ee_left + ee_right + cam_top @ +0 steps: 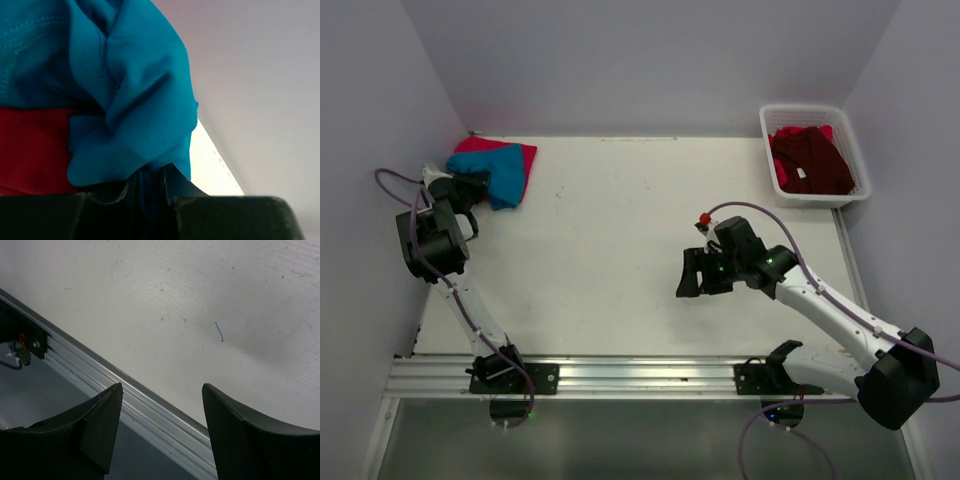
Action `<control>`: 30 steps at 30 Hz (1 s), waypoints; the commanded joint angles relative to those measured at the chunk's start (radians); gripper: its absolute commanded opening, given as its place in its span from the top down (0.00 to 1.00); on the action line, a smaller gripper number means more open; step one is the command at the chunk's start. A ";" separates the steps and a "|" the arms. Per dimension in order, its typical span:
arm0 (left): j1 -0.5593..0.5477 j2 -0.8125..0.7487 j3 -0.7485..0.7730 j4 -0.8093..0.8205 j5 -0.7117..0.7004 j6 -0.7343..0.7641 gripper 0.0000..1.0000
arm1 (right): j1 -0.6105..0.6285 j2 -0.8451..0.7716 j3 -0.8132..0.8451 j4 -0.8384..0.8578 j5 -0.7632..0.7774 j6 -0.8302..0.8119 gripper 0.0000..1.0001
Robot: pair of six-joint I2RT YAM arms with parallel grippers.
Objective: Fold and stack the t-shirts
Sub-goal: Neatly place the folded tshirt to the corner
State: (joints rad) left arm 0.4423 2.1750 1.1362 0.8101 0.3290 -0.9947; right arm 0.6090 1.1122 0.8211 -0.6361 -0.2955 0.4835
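Note:
At the far left corner of the table lies a teal-blue t-shirt, crumpled on top of a bright pinkish-red t-shirt. My left gripper is at the teal shirt's near-left edge. In the left wrist view the left gripper is shut on a fold of the teal t-shirt, with the red t-shirt beneath it. A dark maroon t-shirt lies bunched in the basket. Over the bare table right of centre hangs my right gripper, open with nothing between its fingers.
A white mesh basket stands at the far right corner, with some red cloth beside the maroon shirt. Grey walls close in on three sides. An aluminium rail runs along the near edge of the table.

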 commanded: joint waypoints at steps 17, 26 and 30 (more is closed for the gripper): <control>-0.008 0.019 0.422 0.066 0.102 -0.196 1.00 | 0.008 -0.078 -0.030 0.015 0.018 0.029 0.32; -0.017 0.131 0.450 0.081 0.120 -0.208 1.00 | 0.008 -0.048 -0.042 0.044 0.013 0.030 0.32; -0.017 0.149 0.350 0.096 0.119 -0.161 1.00 | 0.009 -0.035 -0.046 0.046 0.012 0.026 0.32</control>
State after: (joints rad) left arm 0.4091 2.2860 1.5394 0.8589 0.4316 -1.1915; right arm 0.6109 1.0668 0.7811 -0.6163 -0.2794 0.5041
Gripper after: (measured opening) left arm 0.153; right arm 0.687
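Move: The left hand pinches the near-left edge of the blue t-shirt, whose spread part lies about 3 cm ahead, 6 cm to the right and roughly 3 cm below. The folded red t-shirt it is being laid on is centred some 3 cm ahead, 5 cm right and 5 cm below; the table's far-left corner is about 13 cm ahead and 3 cm left. From the right hand the red shirt lies roughly 35 cm ahead, 50 cm left and 11 cm down. Still pinching the blue shirt's edge between nearly shut fingers, the left hand pauses low with a slight drift left, then flings the shirt up nearly 20 cm and about 8 cm forward towards the table's far edge, fingertips tipping up some 25 degrees. At the top it turns and starts sinking again, dropping about 6 cm with the grip kept. ##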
